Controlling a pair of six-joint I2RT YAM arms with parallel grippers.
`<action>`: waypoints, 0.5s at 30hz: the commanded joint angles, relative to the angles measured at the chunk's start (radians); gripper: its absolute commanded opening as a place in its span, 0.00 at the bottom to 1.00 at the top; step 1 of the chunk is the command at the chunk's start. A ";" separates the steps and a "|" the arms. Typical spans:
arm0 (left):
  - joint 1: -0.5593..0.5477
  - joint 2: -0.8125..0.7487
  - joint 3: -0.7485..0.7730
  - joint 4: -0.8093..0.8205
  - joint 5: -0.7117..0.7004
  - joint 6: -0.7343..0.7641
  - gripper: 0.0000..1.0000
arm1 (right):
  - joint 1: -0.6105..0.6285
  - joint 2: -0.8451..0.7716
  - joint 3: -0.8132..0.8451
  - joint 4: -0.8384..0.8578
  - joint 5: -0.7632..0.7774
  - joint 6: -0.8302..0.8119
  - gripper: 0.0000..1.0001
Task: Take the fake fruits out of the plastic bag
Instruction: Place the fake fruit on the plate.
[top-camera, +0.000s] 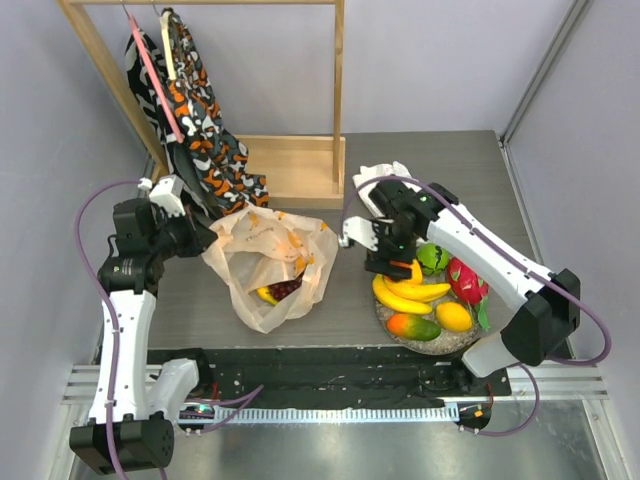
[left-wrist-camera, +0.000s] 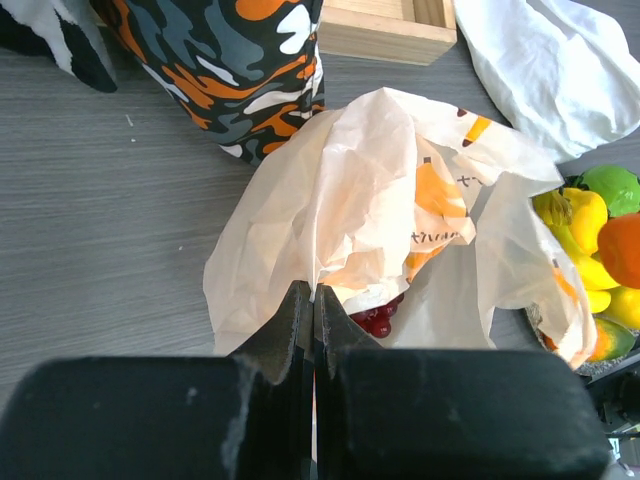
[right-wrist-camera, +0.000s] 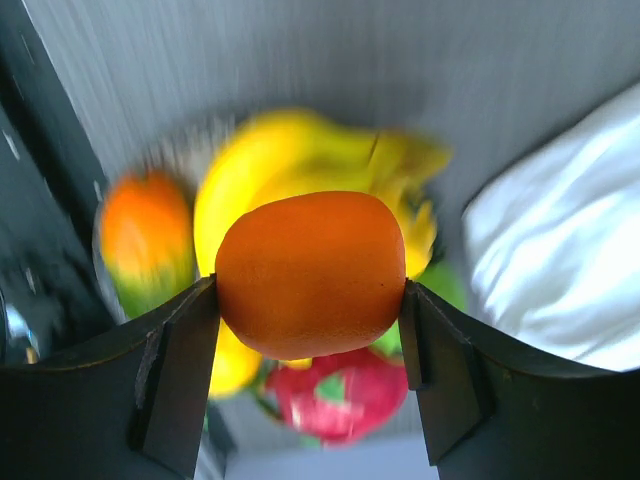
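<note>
The plastic bag (top-camera: 268, 262) lies crumpled at mid-table with its mouth toward the front. My left gripper (top-camera: 205, 238) is shut on its left edge; in the left wrist view the jaws (left-wrist-camera: 314, 300) pinch a fold of the bag (left-wrist-camera: 400, 215). Dark grapes (top-camera: 286, 289) and a yellow fruit (top-camera: 266, 295) still show inside, the grapes (left-wrist-camera: 378, 318) just past my fingertips. My right gripper (top-camera: 392, 262) hangs over the plate, shut on an orange round fruit (right-wrist-camera: 311, 272). Below it lie bananas (top-camera: 408, 291), a lime (top-camera: 432, 257), a dragon fruit (top-camera: 466, 282), a mango (top-camera: 413, 326) and a yellow round (top-camera: 453, 316).
The grey plate (top-camera: 455, 343) with the fruits stands front right. A white cloth (top-camera: 385, 178) lies behind it. A wooden rack (top-camera: 290, 165) at the back carries patterned orange-black fabric (top-camera: 200, 120) that hangs down to the bag's far side.
</note>
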 joint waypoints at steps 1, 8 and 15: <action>0.006 -0.014 -0.004 0.046 0.023 -0.018 0.00 | -0.088 -0.032 -0.098 -0.200 0.224 -0.196 0.35; 0.008 -0.017 -0.007 0.049 0.021 -0.022 0.00 | -0.180 0.044 -0.106 -0.228 0.348 -0.286 0.32; 0.028 -0.039 -0.016 0.045 0.026 -0.027 0.00 | -0.182 0.123 -0.096 -0.243 0.405 -0.299 0.34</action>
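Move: The orange already hangs in the right fingers above the plate's left rim. The free gap it is taken to lies about 15 cm to the right, level fore and aft, and 9 cm below. Fruits around it, roughly 10 cm below the hand: watermelon 11 cm right and 2 ahead, yellow pepper 5 right and 1 back, bananas 4 right and 6 back, dragon fruit 20 right and 4 back. From the left hand, pinching the bag, the gap is some 58 cm right, 7 back and 15 below. The orange, still gripped in the right fingers, is swept about 13 cm to the right across the bananas and yellow pepper towards the gap beside the dragon fruit, fast at first and then slowing. It sinks some 5 cm on the way, while the wrist rolls about 30 degrees, so that the fingertips swing from pointing down and a little left to down and slightly right. The grip doesn't open. ##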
